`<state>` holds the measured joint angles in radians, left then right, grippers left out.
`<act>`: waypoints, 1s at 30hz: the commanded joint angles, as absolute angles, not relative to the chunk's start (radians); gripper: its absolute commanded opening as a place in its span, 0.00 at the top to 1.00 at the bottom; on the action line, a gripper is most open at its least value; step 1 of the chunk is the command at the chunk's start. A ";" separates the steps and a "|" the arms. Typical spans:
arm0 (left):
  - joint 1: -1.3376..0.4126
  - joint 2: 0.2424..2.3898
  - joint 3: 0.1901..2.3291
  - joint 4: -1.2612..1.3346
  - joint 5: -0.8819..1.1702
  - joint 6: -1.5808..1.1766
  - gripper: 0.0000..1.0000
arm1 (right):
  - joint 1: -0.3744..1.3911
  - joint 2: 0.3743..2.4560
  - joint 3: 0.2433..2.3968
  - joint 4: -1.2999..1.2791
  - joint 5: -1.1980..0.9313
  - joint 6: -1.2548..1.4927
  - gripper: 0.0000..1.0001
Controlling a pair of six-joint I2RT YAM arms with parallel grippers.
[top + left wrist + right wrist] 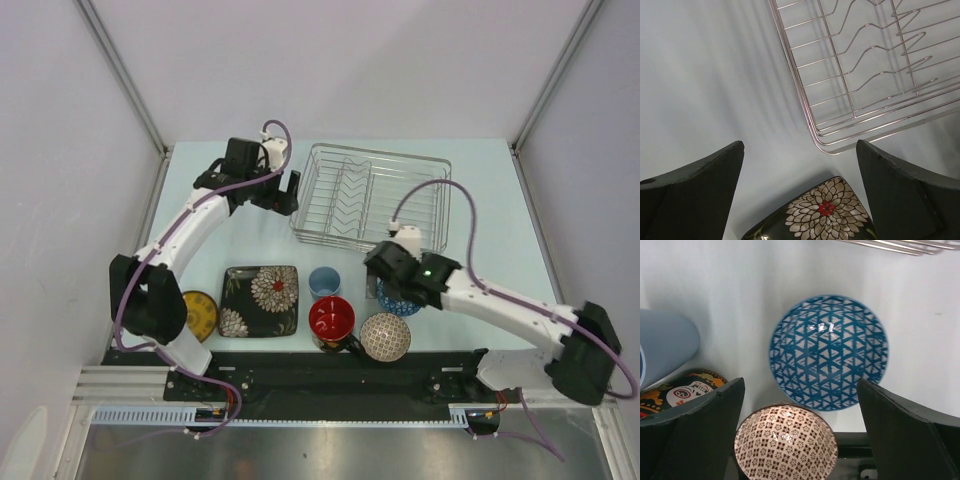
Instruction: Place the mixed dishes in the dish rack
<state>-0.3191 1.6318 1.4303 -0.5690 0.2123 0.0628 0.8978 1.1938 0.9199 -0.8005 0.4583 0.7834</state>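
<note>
The empty silver wire dish rack [370, 195] stands at the back of the table. My left gripper [287, 192] hovers open just left of the rack [875, 75], with a corner of the black square floral plate [825, 212] below its spread fingers. Along the near edge sit the yellow plate [200, 315], the black plate [260, 300], the light-blue cup [324, 282], the red-lined black mug [331, 320] and the beige-pink bowl [385, 337]. My right gripper [385, 285] is open above the blue patterned bowl [829, 352] and the beige-pink bowl [786, 442], holding nothing.
The light-blue cup [665, 347] and the mug's painted side [680, 390] lie left of the right gripper's fingers. A black rail [330, 370] runs along the near table edge. White walls enclose the table on three sides.
</note>
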 commanded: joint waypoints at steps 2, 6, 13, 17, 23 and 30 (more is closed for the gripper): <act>-0.295 1.542 1.460 -0.575 0.206 0.078 0.00 | 0.986 1.423 1.061 -0.916 0.649 0.821 0.00; -0.284 1.519 1.445 -0.580 0.207 0.084 0.00 | 0.974 1.472 1.075 -0.855 0.617 0.808 0.05; -0.267 1.488 1.419 -0.574 0.207 0.097 0.00 | 0.942 1.503 1.077 -0.828 0.594 0.801 0.24; -0.261 1.483 1.413 -0.575 0.212 0.098 0.00 | 0.945 1.532 1.077 -0.808 0.571 0.801 0.32; -0.253 1.476 1.413 -0.577 0.216 0.101 0.00 | 0.959 1.592 1.077 -0.808 0.549 0.825 0.30; -0.247 1.474 1.419 -0.575 0.224 0.101 0.00 | 0.950 1.614 1.077 -0.788 0.534 0.822 0.31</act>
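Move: The blue bowl is about 3 cm to the right hand's right and 2 cm ahead, 9 cm below. The patterned tan bowl is 7 cm back, straight below; the blue cup is 12 cm left, 3 cm ahead, and the red mug 11 cm left, 4 cm back, both similarly low. From the left hand, the blue bowl lies some 26 cm right, 18 cm back and 15 cm below. Right hand sinks 6 cm, left side rolling down, fingers narrowing astride blue bowl's left rim; left hand rises. ##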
